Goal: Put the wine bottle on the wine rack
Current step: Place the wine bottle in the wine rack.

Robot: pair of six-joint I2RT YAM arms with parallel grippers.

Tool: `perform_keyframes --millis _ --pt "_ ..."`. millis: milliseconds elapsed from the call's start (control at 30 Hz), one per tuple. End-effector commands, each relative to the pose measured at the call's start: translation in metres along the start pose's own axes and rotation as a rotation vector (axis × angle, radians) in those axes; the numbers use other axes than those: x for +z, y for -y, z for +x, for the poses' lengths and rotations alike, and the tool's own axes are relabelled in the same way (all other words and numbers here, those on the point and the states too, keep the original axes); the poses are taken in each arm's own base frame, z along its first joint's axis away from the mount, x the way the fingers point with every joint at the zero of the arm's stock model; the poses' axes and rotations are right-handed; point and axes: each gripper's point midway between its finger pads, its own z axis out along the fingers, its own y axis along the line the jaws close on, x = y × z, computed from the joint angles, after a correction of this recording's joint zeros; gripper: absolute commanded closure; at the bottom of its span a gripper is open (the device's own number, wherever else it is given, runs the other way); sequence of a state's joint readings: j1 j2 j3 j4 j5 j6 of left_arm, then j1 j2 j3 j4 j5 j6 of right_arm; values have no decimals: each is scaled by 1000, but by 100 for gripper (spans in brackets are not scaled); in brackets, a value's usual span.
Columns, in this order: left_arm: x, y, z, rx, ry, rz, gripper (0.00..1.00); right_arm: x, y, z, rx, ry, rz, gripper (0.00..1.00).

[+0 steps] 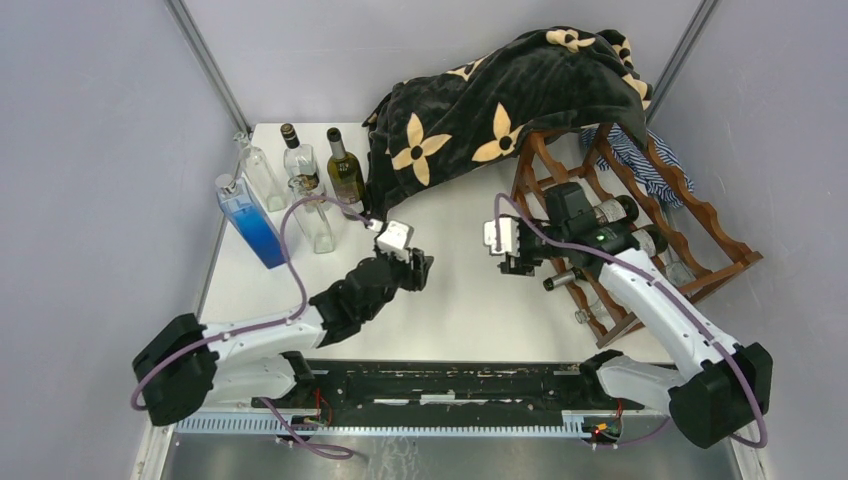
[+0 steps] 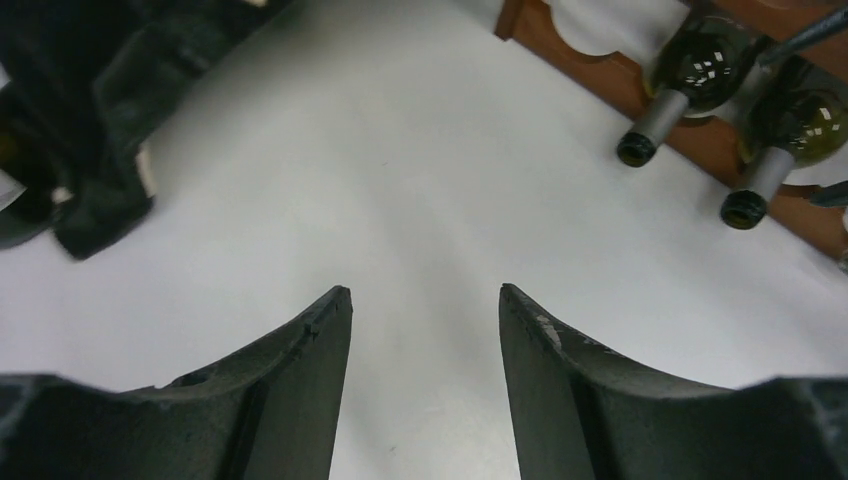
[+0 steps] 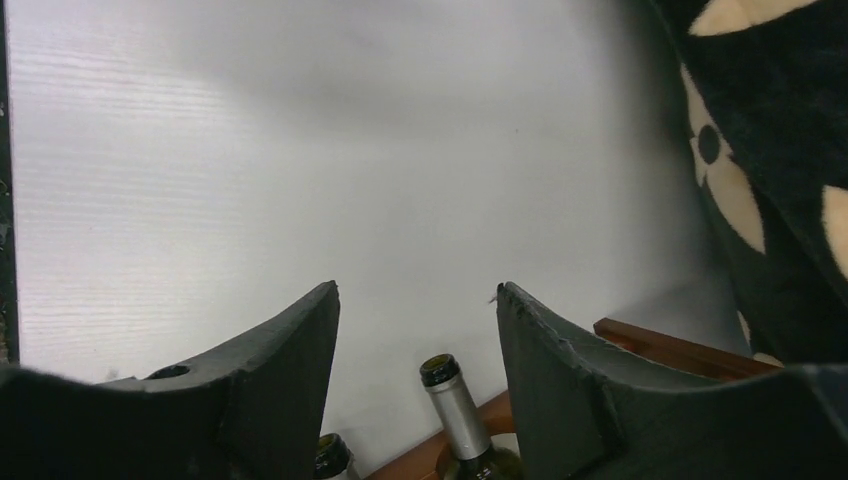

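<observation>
The dark reddish-brown wine rack (image 1: 712,232) stands at the right of the table, half draped by a black flowered blanket (image 1: 480,105). Wine bottles lie on it with their necks toward the arms. In the right wrist view one silver-capped wine bottle (image 3: 458,405) rests on the rack rail (image 3: 655,346), below and between my fingers without touching either. My right gripper (image 3: 417,286) (image 1: 515,264) is open just left of the rack. My left gripper (image 2: 424,290) (image 1: 423,270) hovers open and empty over bare table at the centre. Two racked bottles (image 2: 690,85) show in its view.
Upright bottles stand at the back left: a green wine bottle (image 1: 345,166), clear glass ones (image 1: 262,176) and a blue one (image 1: 252,222). A striped cloth (image 1: 655,160) hangs behind the rack. Grey walls close in both sides.
</observation>
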State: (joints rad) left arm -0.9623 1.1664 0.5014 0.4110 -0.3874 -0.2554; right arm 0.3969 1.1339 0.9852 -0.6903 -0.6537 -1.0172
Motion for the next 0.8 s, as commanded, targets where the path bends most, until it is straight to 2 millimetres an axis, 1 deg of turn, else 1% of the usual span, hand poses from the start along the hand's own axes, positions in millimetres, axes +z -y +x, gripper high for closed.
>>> perform_keyframes --millis 0,33,67,100,133,200,300,367,400,567,767 --pt "-23 -44 4 28 72 -167 36 19 16 27 -30 -181 116 42" --pt "-27 -49 10 20 73 -178 35 23 15 32 -31 -206 123 52" --pt "-30 -51 9 1 91 -184 32 27 15 40 -27 -242 135 63" --pt "-33 -54 8 -7 101 -193 29 31 16 48 -21 -273 142 70" --pt "-35 -57 7 -16 110 -206 26 33 16 56 -14 -310 150 76" --pt "-39 -64 8 -39 127 -242 17 39 15 75 4 -383 162 82" --pt "-44 -70 8 -63 145 -262 8 48 11 101 44 -464 172 85" --pt "-46 -73 8 -76 157 -272 2 52 11 112 60 -498 189 86" --pt "-47 -74 8 -79 160 -276 0 53 12 117 67 -515 199 86" --pt "-48 -74 9 -83 163 -274 0 56 17 139 86 -606 243 88" --pt "-46 -73 9 -78 157 -271 0 52 20 156 94 -691 273 89"
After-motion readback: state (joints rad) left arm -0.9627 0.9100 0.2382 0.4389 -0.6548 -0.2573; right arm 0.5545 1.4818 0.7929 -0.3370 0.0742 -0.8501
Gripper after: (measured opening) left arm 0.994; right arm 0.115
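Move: The neck end of the far wine bottle, poking left out of the wine rack, lies about 5 cm ahead of the right hand, 7 cm to its right and some 17 cm below. The near wine bottle's neck sits about 9 cm back from it and 4 cm farther right; the wine rack's middle is roughly 6 cm ahead of the right hand, 31 cm to its right and 13 cm below. From the left hand, the far bottle's neck is about 4 cm ahead, 24 cm right and 14 cm down. The empty right hand drops about 14 cm, drawing somewhat forward and to the right towards the far wine bottle's neck, while its fingers close almost fully and the wrist swings them from pointing left to pointing steeply down and turns clockwise, leaving the closed tips close to the bottle's mouth, with no contact to be made out. The left hand, also empty, backs off to the left away from the rack by about 9 cm, sinking a little, turning slightly counter-clockwise and opening wide over bare table. ##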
